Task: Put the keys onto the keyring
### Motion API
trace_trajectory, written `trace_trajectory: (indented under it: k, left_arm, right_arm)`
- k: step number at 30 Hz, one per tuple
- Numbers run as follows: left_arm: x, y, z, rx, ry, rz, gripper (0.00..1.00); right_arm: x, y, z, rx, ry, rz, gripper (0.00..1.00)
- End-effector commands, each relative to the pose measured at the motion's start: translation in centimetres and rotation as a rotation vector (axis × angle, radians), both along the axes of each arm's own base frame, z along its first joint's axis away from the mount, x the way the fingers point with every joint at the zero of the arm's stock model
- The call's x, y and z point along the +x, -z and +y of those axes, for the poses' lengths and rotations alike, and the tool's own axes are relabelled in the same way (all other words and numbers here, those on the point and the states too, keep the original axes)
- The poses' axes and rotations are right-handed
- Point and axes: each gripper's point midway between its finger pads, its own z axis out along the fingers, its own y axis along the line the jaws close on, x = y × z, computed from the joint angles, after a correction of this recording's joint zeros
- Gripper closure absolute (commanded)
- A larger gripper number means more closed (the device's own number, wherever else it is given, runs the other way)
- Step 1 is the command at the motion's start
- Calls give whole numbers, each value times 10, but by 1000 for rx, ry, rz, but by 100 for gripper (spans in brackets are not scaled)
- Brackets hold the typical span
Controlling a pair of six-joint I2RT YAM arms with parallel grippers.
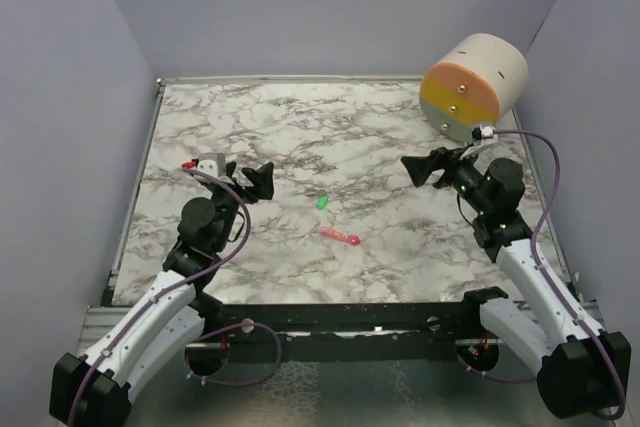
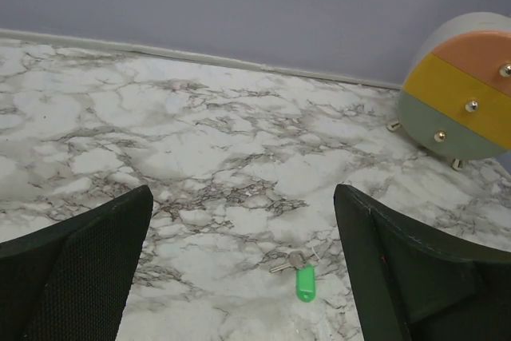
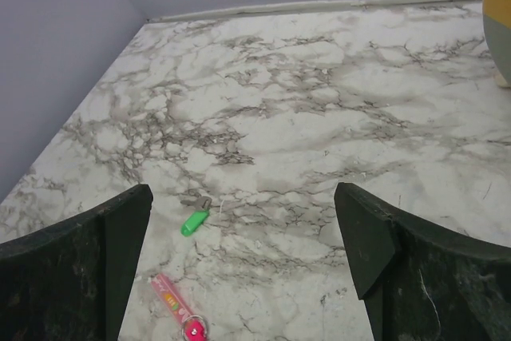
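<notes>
A key and a pink keychain lie mid-table. The short green key [image 1: 322, 201] has a green tag and a small metal blade; in the left wrist view the green key [image 2: 304, 283] sits low between the fingers' lines, nearer the right finger. The longer pink-red keychain strap [image 1: 340, 237] lies just nearer the arms. In the right wrist view the green key [image 3: 194, 222] and pink-red keychain [image 3: 174, 303] are at lower left, with the keyring [image 3: 196, 330], a small metal ring, at the pink one's near end. My left gripper [image 1: 266, 179] [image 2: 242, 197] and right gripper [image 1: 412, 170] [image 3: 242, 193] hover open and empty, either side of the key and keychain.
A round drawer unit [image 1: 475, 82] [image 2: 463, 93] with orange, yellow and grey-green fronts stands at the back right of the marble table [image 1: 300, 127]. Grey walls close in the left, back and right sides. A black rail runs along the near edge.
</notes>
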Motion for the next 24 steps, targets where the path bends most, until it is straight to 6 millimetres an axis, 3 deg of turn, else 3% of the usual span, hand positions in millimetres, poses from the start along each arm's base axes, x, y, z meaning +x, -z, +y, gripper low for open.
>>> trace_trajectory:
  k: [1,6,13,17,21,24]
  left_arm:
    - [-8,-7,-1,-29,21,-17,1]
    - [-16,-7,20,-133,-75,-10,1]
    - [-27,-11,45,-130,-177,-13,1]
    - [-23,-8,26,-39,-85,43,1]
    - [-11,20,-8,35,54,178,1]
    - [-7,39,-21,42,101,231,2]
  right_arm:
    - [0,-1,-1,6,11,36,0]
    - [0,2,-6,2,40,47,0]
    - [4,14,-5,-6,43,88,0]
    - [8,24,-3,-33,29,132,0]
    - [15,44,11,-66,-24,210,0]
    - [17,61,30,-114,-55,248,2]
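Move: The keys with their green tag lie about 8 cm ahead of the left hand and 11 cm to its right, some 24 cm below. From the right hand the keys are roughly 17 cm to its left and 3 cm ahead, about 23 cm down. The pink keyring lies nearer the bases than the keys: from the right hand, about 6 cm back and 12 cm left; from the left hand, around 16 cm right and 1 cm back. Towards the keys on the table the right hand sinks about 5 cm, slowly then faster, edging forward and a little left near the end as its fingers tip down some 10 degrees. The left hand swings about 4 cm left and back while rising slightly, then returns nearly to its starting place, ending about 1 cm lower and tipped slightly downward. Both grippers stay wide open and empty. ##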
